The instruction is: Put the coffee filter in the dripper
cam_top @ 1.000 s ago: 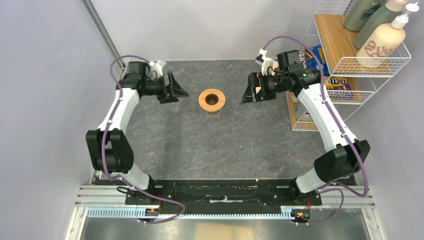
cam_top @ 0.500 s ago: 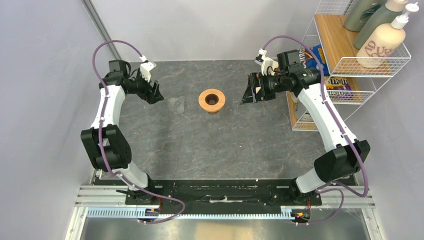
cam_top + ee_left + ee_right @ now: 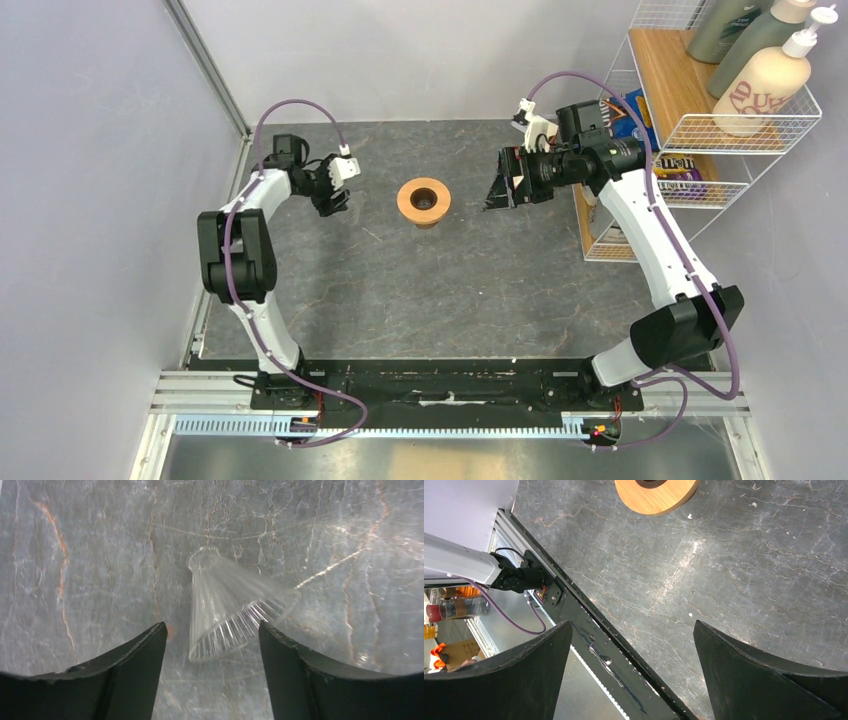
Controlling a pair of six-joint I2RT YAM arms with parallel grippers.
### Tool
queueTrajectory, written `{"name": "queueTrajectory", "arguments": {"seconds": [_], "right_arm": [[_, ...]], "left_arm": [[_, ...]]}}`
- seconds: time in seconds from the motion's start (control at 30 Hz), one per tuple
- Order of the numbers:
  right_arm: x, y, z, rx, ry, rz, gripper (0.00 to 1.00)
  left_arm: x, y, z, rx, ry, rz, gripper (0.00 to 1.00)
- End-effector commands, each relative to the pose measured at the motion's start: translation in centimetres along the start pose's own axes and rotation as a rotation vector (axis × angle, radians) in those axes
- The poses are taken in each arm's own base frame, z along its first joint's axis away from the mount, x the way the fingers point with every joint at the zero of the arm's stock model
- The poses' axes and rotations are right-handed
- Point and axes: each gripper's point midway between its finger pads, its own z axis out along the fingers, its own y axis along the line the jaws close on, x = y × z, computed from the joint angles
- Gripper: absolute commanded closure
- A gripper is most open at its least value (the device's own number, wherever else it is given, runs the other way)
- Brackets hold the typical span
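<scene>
A clear ribbed glass cone (image 3: 235,610) lies on its side on the grey table, wide mouth toward the camera in the left wrist view. My left gripper (image 3: 212,630) hangs just above it, open, a finger on either side of the cone's mouth. In the top view the left gripper (image 3: 335,198) hides the cone. The orange-tan wooden ring (image 3: 424,200) stands apart at the table's middle, with no glass in it. My right gripper (image 3: 497,188) hovers open to the ring's right with nothing between its fingers (image 3: 744,675). The ring (image 3: 656,495) shows at that view's top. The coffee filter is the glass cone.
A white wire shelf (image 3: 690,140) with lotion bottles (image 3: 765,80) and snack bags stands at the right edge, close behind the right arm. Grey walls close in the left and back. The black base rail (image 3: 450,385) runs along the near edge.
The left arm pulled back to the left, baring the glass cone on the table, then swung in again over it with its jaws a little narrower. The right arm stayed put.
</scene>
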Motion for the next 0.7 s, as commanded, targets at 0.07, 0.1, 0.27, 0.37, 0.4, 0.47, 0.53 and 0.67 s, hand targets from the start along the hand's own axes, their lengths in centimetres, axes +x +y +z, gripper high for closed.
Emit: {"name": "queueTrajectory", "arguments": {"seconds": [0.07, 0.1, 0.27, 0.37, 0.4, 0.47, 0.53, 0.67], "right_arm": [[-0.3, 1.0, -1.5, 0.007, -0.029, -0.045, 0.01], [-0.3, 1.0, -1.6, 0.009, -0.030, -0.050, 0.01], [0.0, 1.0, -1.6, 0.012, -0.027, -0.054, 0.01], [-0.1, 1.0, -1.6, 0.012, -0.028, -0.056, 0.01], [-0.1, 0.9, -1.6, 0.013, -0.029, -0.057, 0.01], [-0.1, 0.9, -1.6, 0.012, -0.029, -0.059, 0.01], [0.0, 0.9, -1.6, 0.012, -0.031, -0.059, 0.01], [0.0, 1.1, -1.6, 0.004, -0.031, -0.057, 0.01]], "left_arm": [[-2.0, 3.0, 1.6, -0.073, -0.032, 0.173, 0.39], [-2.0, 3.0, 1.5, -0.070, -0.029, 0.177, 0.43], [-1.5, 2.5, 1.4, -0.043, 0.002, 0.190, 0.59], [-1.6, 2.2, 1.0, -0.035, 0.007, 0.176, 0.71], [-1.8, 2.2, 0.8, -0.036, 0.005, 0.171, 0.76], [-2.1, 1.9, 0.2, -0.037, 0.005, 0.155, 0.85], [-2.3, 1.4, -0.2, -0.034, 0.008, 0.138, 0.92], [-3.9, 1.5, -2.0, -0.070, -0.002, 0.010, 0.98]]}}
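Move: The clear coffee filter lies on its side about 4 cm to the right of the left hand, level with it fore and aft and a couple of centimetres lower, showing between the open fingers. The dripper with the wooden ring stands some 19 cm to the hand's right, 2 cm nearer the base and about 3 cm above it. From the right hand the filter is roughly 32 cm left, 10 cm ahead and 20 cm down. The filter gets pinched by its side wall: the left hand eases about 2 cm forward and right into it, dipping 1 cm, then creeps back up slightly. All the while the fingers shut from three-quarters open to nearly closed, catching the thin plastic between their tips; the wrist barely turns. ##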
